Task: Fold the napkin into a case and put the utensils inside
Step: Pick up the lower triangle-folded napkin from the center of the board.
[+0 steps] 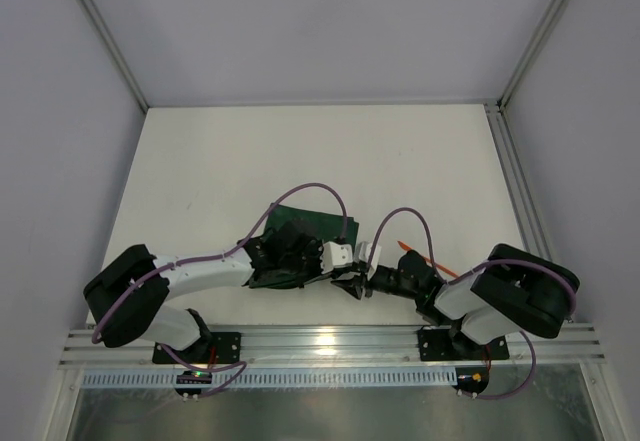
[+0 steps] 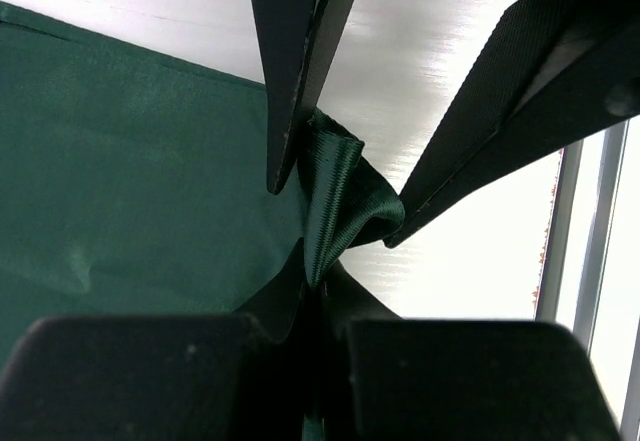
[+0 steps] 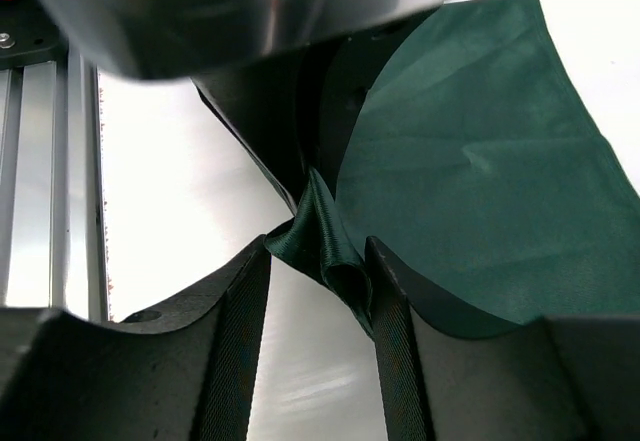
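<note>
The dark green napkin (image 1: 300,223) lies on the white table, mostly under the left arm. My left gripper (image 2: 320,301) is shut on a bunched corner of the napkin (image 2: 335,196), lifted off the table. My right gripper (image 3: 318,261) faces it from the other side. Its fingers (image 3: 235,321) stand apart on either side of that same fold of the napkin (image 3: 330,236). In the top view both grippers meet near the front middle, left gripper (image 1: 345,258) and right gripper (image 1: 358,283). One orange utensil (image 1: 428,257) shows beside the right arm, partly hidden. No case is in view.
An aluminium rail (image 1: 330,346) runs along the near table edge just in front of the grippers. White walls and frame posts (image 1: 515,176) close in the table. The right arm (image 1: 500,296) lies low over the front right corner.
</note>
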`<state>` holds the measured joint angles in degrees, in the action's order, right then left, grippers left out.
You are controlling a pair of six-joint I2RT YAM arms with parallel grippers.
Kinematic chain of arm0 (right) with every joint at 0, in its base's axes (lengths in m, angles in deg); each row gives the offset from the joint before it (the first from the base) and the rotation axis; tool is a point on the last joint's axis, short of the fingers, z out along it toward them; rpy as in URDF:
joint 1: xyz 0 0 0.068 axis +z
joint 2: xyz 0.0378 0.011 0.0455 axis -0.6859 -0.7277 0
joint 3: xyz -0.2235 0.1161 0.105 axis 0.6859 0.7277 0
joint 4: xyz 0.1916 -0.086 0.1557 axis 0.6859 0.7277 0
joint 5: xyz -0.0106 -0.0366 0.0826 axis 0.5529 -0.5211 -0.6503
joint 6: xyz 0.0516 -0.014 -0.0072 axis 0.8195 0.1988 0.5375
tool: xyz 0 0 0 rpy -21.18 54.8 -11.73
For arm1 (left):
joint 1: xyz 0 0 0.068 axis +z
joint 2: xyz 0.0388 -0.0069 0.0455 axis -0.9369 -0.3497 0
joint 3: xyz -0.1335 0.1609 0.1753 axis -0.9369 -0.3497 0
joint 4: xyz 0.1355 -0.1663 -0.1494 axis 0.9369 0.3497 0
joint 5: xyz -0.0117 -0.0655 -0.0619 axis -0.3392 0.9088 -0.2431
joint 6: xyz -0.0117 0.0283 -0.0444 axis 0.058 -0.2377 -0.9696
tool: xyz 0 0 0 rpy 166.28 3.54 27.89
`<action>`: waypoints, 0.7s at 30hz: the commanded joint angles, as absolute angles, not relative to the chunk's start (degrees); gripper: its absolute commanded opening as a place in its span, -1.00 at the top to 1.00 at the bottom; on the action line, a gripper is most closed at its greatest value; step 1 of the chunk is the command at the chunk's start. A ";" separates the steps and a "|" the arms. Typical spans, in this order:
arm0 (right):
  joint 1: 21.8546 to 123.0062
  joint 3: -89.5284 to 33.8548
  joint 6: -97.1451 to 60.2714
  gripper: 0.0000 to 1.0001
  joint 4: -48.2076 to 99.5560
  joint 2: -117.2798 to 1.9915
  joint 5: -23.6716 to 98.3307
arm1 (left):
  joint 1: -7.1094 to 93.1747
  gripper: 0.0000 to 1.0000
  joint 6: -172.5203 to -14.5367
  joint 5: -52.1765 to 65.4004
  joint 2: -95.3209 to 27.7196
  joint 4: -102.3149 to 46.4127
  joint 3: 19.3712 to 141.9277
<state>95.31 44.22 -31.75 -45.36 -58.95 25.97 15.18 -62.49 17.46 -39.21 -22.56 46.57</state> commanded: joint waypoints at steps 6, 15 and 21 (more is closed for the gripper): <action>95.60 42.17 -28.68 0.32 -56.57 -61.99 25.46 | 15.39 0.94 -63.49 18.57 -38.81 -24.44 47.24; 95.51 40.59 -26.75 0.78 -51.22 -60.24 26.51 | 15.39 0.56 -63.67 17.95 -38.29 -24.79 45.92; 95.51 38.23 -23.95 0.92 -41.83 -57.08 27.13 | 15.39 0.08 -63.23 17.95 -36.27 -24.62 44.17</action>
<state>95.31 40.92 -26.14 -43.69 -59.59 26.32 15.29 -63.49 17.40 -38.66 -22.91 45.23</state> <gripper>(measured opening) 0.057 0.433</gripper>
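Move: Between the right hand's half-open fingertips, at about their own height and 1 cm to its left, stands the lifted near-right corner of the napkin. The closed left fingers that pinch it are some 3 cm to the right hand's left. The body of the napkin lies about 10 cm left, 8 cm ahead and 4 cm lower, and an orange utensil some 20 cm right and 4 cm ahead, about 5 cm down. For the left hand, the corner is right at its fingertips. Closing on the raised napkin corner, the right fingers go from about half open to nearly shut and pinch the cloth, while that hand eases roughly 1.5 cm left towards the left gripper and then lifts about 1 cm. The left hand all but stays in place and, as the right grip gets nearly shut, opens its fingers to a bit under half, letting go of the cloth. ##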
